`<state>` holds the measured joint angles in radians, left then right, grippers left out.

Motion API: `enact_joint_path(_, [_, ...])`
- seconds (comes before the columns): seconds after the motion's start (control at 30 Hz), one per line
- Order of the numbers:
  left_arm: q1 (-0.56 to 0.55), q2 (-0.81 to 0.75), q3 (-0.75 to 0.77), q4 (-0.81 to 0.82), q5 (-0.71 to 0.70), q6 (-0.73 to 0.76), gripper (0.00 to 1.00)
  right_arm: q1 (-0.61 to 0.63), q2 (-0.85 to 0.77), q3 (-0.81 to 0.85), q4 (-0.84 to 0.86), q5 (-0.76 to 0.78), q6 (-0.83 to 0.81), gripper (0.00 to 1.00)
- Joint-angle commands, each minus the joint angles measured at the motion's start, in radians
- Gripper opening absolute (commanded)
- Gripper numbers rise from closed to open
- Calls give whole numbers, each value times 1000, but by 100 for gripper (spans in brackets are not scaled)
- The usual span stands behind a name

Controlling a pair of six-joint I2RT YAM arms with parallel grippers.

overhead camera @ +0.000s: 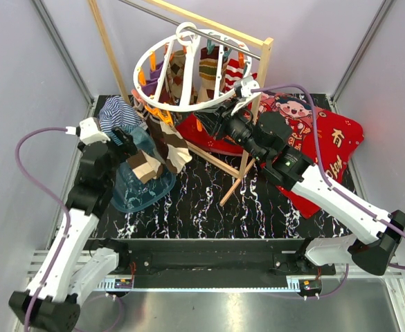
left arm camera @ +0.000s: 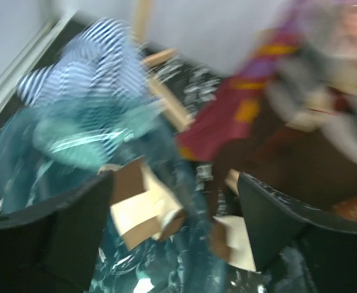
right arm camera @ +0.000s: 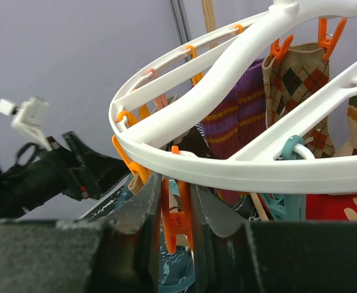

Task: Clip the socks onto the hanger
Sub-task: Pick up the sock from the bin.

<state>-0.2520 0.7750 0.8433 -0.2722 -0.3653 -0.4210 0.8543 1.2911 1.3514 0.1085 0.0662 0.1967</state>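
The white round hanger [overhead camera: 162,106] hangs from the wooden frame, tilted, with several socks [overhead camera: 176,75] clipped under it. In the right wrist view a purple striped sock [right arm camera: 239,116] and an argyle sock [right arm camera: 297,85] dangle behind the hanger's ring [right arm camera: 245,174]. My right gripper [right arm camera: 177,190] is shut on an orange clip [right arm camera: 178,220] just under that ring. My left gripper [left arm camera: 173,183] stands open over a brown and cream sock [left arm camera: 143,207] lying in a blue-green clear basin [overhead camera: 138,195]. That view is blurred, and nothing sits between the fingers.
A blue-white striped cloth [overhead camera: 119,112] lies at the basin's far edge. The wooden pole frame [overhead camera: 254,104] crosses the middle of the table, with a slanted leg [overhead camera: 233,187]. A big red cartoon blanket [overhead camera: 320,142] covers the far right.
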Motion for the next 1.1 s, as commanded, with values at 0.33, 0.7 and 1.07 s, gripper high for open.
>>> enact_joint_path(0.33, [128,443,86,-139,144,-168,61,-9,-50,-29,28,34,7,4])
enact_joint_path(0.7, [68,722,243,-409,261,261,57,-9,-46,-35,28,30,-16,3])
enact_joint_path(1.07, [-76,851,257,-433,93,481,54,-9,-39,-32,31,23,-28,2])
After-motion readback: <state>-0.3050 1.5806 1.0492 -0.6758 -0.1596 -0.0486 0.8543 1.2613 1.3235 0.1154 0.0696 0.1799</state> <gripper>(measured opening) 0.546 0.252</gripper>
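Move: The brown-and-cream sock lies in the bin about 26 cm below the left hand, some 7 cm farther out and 6 cm to its right. The bin's middle is about 3 cm left of the sock; a brown sock hangs from the hanger roughly 14 cm right of the hand, 4 cm ahead and near its height. The blue-striped cloth lies 17 cm beyond the sock and 9 cm left of it. From the right hand the sock is 41 cm down, 20 cm left, 8 cm ahead. Towards the brown-and-cream sock in the bin the left hand plunges some 23 cm, first bulging forward and slightly left, then drawing back and to the right as it sinks. The fingers tip from nearly level to steeply down, about 60 degrees, with a clockwise turn, and narrow from wide to roughly half open without gripping anything. ##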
